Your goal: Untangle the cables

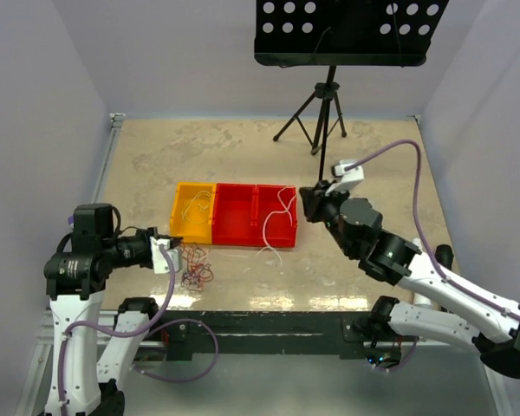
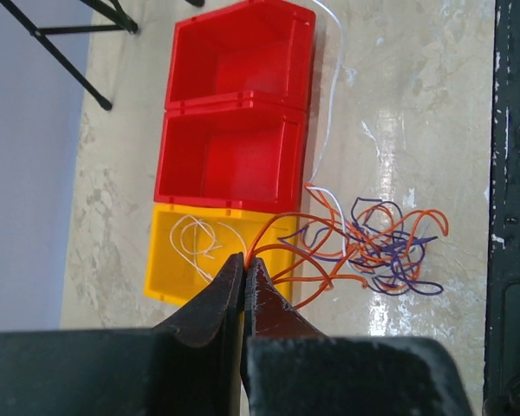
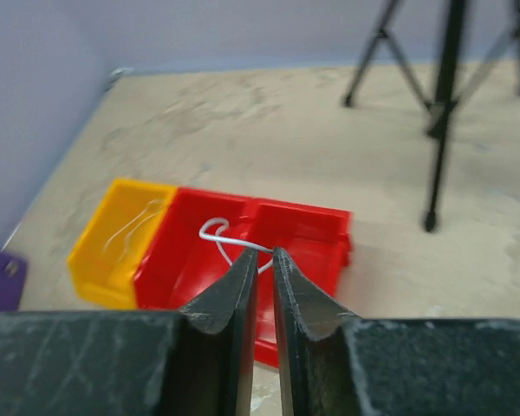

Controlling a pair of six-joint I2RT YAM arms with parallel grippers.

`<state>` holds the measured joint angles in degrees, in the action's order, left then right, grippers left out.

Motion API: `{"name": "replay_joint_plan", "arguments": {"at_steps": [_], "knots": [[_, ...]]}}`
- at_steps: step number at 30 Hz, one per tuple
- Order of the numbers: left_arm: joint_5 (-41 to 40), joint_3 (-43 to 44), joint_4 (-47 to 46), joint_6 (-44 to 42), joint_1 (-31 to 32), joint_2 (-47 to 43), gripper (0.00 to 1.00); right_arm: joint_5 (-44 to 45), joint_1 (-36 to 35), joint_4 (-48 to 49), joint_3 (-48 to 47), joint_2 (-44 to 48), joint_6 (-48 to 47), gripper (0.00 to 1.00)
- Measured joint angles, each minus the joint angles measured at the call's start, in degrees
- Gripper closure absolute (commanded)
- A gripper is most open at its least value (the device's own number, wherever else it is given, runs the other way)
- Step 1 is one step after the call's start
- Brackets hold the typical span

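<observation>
The cables (image 1: 196,267) lie as a tangle of thin orange, purple and white wires (image 2: 374,247) on the table in front of the yellow bin. My left gripper (image 2: 244,260) is shut on an orange strand that runs from its tips into the tangle; in the top view it (image 1: 176,253) sits at the tangle's left edge. One white cable (image 1: 279,227) hangs over the right red bin's front rim onto the table. My right gripper (image 3: 263,254) hovers above that bin with its jaws a narrow gap apart, and the white cable (image 3: 215,232) crosses its tips. In the top view it (image 1: 306,204) is just right of the bin.
A yellow bin (image 1: 176,222) holding loose white wires and two red bins (image 1: 236,240) stand in a row mid-table. A black tripod (image 1: 324,111) carrying a perforated music stand rises at the back. Purple hoses trail from both arms. A black rail (image 1: 269,322) runs along the near edge.
</observation>
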<state>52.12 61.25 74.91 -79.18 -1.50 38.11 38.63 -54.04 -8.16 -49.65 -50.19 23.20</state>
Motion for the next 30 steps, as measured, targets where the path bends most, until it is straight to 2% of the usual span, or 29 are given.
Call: {"name": "replay_joint_plan", "arguments": {"at_steps": [3, 6, 12, 14, 22, 30], "knots": [[2.1, 2.9, 0.6, 0.0, 0.0, 0.8, 1.0, -12.9, -0.3, 6.4, 0.2, -4.1, -4.6, 0.82], [4.0, 6.3, 0.6, 0.2, 0.0, 1.7, 1.0, -21.9, -1.9, 10.1, 0.3, -10.3, -7.8, 0.77], [7.1, 10.2, 0.6, 1.6, 0.0, 2.2, 1.0, -31.2, -10.3, 14.1, 0.7, -19.2, -12.3, 0.61], [7.7, 10.4, 0.6, 2.0, 0.0, 2.2, 1.0, -32.9, -12.7, 15.9, 0.9, -20.8, -13.2, 0.47], [9.0, 12.7, 0.8, 3.5, 0.0, 2.2, 1.0, -35.2, -16.1, 23.3, 2.3, -23.3, -16.1, 0.46], [10.5, 15.5, 0.8, 5.2, 0.0, 2.3, 1.0, -35.2, -16.7, 28.4, 3.3, -26.7, -17.2, 0.47]]}}
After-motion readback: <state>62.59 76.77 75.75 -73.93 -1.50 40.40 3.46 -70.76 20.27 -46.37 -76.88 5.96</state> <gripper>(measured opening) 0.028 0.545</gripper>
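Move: The orange-purple tangle hangs from the left fingers, its middle roughly 9 cm below that hand, 5 cm to its right and 3 cm back. From the right hand the tangle lies about 31 cm to the left, 12 cm back and 18 cm lower. The nearer red box is some 8 cm ahead of the right hand and 7 cm to its left, the yellow box 8 cm ahead and 34 cm left, both about 25 cm below. The right hand sweeps left by about 22 cm, drawing back and sinking as well, across the near side of the red boxes towards the hanging tangle, turning some 55 degrees counter-clockwise so its fingers come to point at the strands; they spread from a slit to about half open, leaving the white cable behind and not yet touching the tangle. Meanwhile the left hand keeps its shut grip on the orange strands and raises them about 9 cm, tilting slightly, which brings the bundle up in front of the open right fingers. ##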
